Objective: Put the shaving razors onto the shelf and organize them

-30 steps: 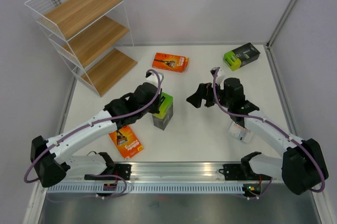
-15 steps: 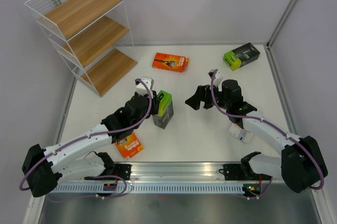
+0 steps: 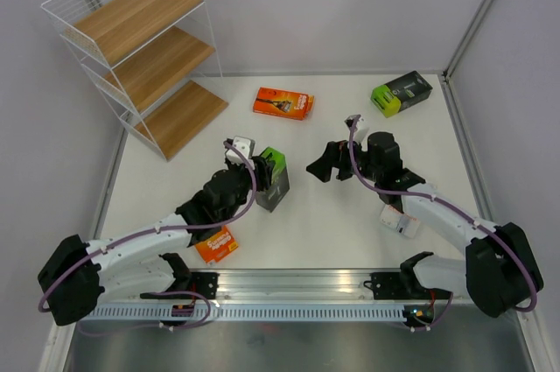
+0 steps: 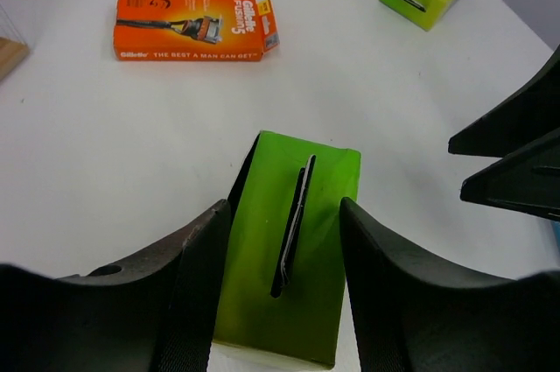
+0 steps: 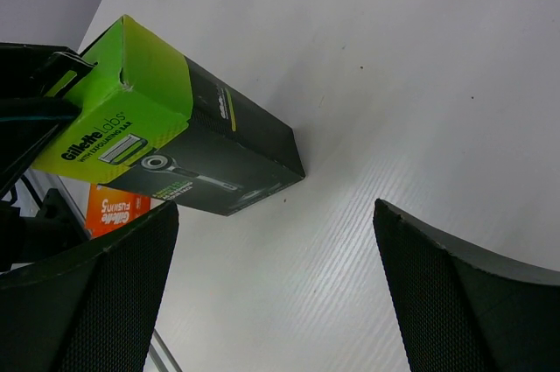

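Observation:
A black razor pack with a lime-green end stands upright mid-table. My left gripper straddles its green top, jaws open, with a sliver of gap on the right side. My right gripper hovers open just right of that pack, nothing between its fingers. One orange pack lies flat farther back, also visible from the left wrist. Another orange pack lies partly under my left arm. A second black-and-lime pack lies at the back right. A white-and-blue pack sits under my right arm. The shelf stands at the back left.
Grey walls close the table at the back and on both sides. A metal rail with both arm bases runs along the near edge. The shelf's three wooden boards carry nothing.
My left gripper's jaws have spread apart around the upright black-and-lime pack, and the left arm has swung round. The right gripper has hardly moved.

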Controlling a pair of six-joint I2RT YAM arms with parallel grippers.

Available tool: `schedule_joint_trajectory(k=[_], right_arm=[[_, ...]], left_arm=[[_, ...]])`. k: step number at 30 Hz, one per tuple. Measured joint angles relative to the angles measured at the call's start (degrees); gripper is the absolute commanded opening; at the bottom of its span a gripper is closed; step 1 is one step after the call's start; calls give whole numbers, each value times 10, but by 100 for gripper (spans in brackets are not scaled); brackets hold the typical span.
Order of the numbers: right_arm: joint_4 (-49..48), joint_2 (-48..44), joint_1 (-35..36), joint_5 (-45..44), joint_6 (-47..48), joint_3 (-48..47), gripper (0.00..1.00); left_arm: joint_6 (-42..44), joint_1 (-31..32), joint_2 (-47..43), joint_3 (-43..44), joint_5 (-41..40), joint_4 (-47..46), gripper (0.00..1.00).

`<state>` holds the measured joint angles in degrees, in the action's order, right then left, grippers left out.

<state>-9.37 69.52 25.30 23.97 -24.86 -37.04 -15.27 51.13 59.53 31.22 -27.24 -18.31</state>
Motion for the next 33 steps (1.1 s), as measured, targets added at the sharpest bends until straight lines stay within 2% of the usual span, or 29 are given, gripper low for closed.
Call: schedule_joint_trajectory(k=[2, 6, 15, 19, 21, 25, 28, 33], right_arm=[[-3, 3, 0, 0, 0, 0, 98], [-5, 9, 1, 0, 0, 0, 98], [-6, 11, 1, 2, 0, 0, 98], [-6, 12, 1, 2, 0, 0, 98], [-6, 15, 1, 2, 0, 0, 98], [-6, 17, 1, 2, 0, 0, 98], [-6, 17, 1, 2, 0, 0, 98], [-6, 17, 1, 2, 0, 0, 98]], left_arm=[[17, 0, 0, -18, 0, -41, 55], [49, 0, 14, -31, 4, -93, 36], [94, 0, 61, -40, 22, -183, 38], [107, 0, 73, -42, 38, -203, 47], [110, 0, 75, -40, 46, -204, 46], [118, 0, 78, -30, 54, -192, 19], [123, 0, 81, -22, 57, -184, 2], [124, -4, 83, -20, 68, -180, 2]])
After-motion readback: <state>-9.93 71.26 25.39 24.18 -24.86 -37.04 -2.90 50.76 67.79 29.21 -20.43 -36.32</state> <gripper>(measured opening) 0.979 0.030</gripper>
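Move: The green-and-black razor box stands upright, its middle about 3 cm ahead, 3 cm right and 7 cm below the left hand; its top tab is nearly at finger height. The far orange box lies roughly 30 cm ahead, 6 cm right, and the near orange box some 7 cm back, 14 cm left, both about 14 cm below. From the right hand, the green-and-black box is about 10 cm left, 2 cm back and 3 cm below. Left hand eases about 3 cm right, slightly forward, tips up 10 degrees and pinches the green-and-black box's top tab. ##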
